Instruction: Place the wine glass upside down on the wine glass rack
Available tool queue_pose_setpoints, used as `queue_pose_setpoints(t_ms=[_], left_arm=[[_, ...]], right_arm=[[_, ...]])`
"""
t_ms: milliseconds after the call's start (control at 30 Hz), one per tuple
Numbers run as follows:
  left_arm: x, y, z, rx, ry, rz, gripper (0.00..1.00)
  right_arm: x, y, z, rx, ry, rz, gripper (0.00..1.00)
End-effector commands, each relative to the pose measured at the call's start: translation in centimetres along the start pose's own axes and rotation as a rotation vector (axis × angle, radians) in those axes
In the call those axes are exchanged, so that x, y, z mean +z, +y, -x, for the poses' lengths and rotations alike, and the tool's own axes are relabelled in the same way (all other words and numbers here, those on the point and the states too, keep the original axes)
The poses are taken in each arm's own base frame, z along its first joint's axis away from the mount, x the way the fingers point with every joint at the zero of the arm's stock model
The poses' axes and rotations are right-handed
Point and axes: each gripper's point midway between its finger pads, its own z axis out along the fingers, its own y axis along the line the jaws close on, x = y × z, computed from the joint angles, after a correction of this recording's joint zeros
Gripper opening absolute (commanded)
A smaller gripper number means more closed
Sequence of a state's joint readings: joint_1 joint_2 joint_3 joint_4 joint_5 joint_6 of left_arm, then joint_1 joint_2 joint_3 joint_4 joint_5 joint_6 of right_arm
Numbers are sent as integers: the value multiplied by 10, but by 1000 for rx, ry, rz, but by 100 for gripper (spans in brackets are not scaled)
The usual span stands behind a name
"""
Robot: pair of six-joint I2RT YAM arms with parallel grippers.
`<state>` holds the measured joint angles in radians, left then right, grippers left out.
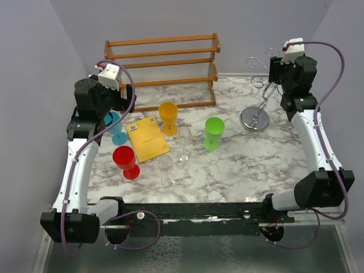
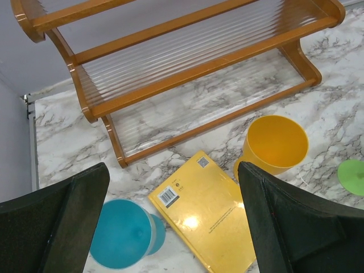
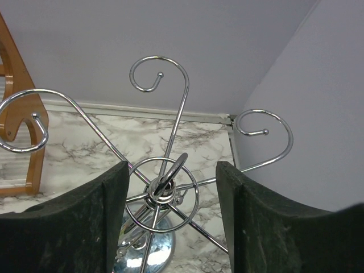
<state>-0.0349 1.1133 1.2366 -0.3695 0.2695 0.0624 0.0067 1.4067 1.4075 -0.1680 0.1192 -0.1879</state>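
Two clear wine glasses (image 1: 183,145) (image 1: 166,169) stand upright mid-table. The wine glass rack (image 1: 255,118), silver wire on a shiny disc base, stands at the back right. My right gripper (image 3: 172,170) hangs over its top, jaws on either side of the hub ring (image 3: 162,193); a gap still shows on the right side. Curled wire arms (image 3: 159,71) spread beyond the fingers. Over at the far left, my left gripper (image 2: 173,227) is open and holds nothing, above a blue goblet (image 2: 122,233) and a yellow book (image 2: 207,213).
A brown wooden slatted shelf (image 1: 162,71) stands along the back wall. Orange (image 1: 168,116), green (image 1: 214,132), red (image 1: 126,161) and blue (image 1: 116,129) goblets stand round the yellow book (image 1: 147,138). Walls close in on three sides.
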Motion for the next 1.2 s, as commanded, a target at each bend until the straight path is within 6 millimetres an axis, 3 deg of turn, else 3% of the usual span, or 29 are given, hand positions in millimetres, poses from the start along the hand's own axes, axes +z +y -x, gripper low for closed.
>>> queue_pose_setpoints(t_ms=[0, 300, 567, 1167], left_arm=[[-1, -6, 5, 16, -24, -34, 99], [2, -7, 2, 14, -18, -42, 99], [6, -8, -4, 17, -2, -51, 99], [15, -12, -13, 5, 28, -86, 99]], right_arm=[[7, -4, 20, 7, -58, -25, 51], [15, -4, 20, 1, -57, -30, 30], [11, 5, 25, 6, -59, 30, 2], [-44, 59, 71, 132, -76, 391, 1]])
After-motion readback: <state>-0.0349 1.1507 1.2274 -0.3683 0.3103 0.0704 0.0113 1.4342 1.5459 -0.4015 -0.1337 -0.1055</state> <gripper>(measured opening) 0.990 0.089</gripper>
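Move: The right hand, fingers half open around it, has the loop on top of the chrome wine glass rack about 2 cm ahead, dead in line and 1 cm lower; the rack's round base is some 30 cm beneath that loop. The green glass stands roughly 22 cm left and 11 cm back, about 25 cm lower; the wooden shelf's middle is about 44 cm left and 10 cm ahead, 18 cm lower. From the left hand the loop is some 55 cm right and 10 cm ahead, about level. Easing forward a couple of centimetres and slightly down, the right hand shuts its half-open fingers on the rack's top loop and pinches it. Keeping that hold, it then swings left about 5 cm towards the wooden shelf's side while drawing back some 3 cm, turning counter-clockwise by roughly 15 degrees and rolling its left side up a little. ##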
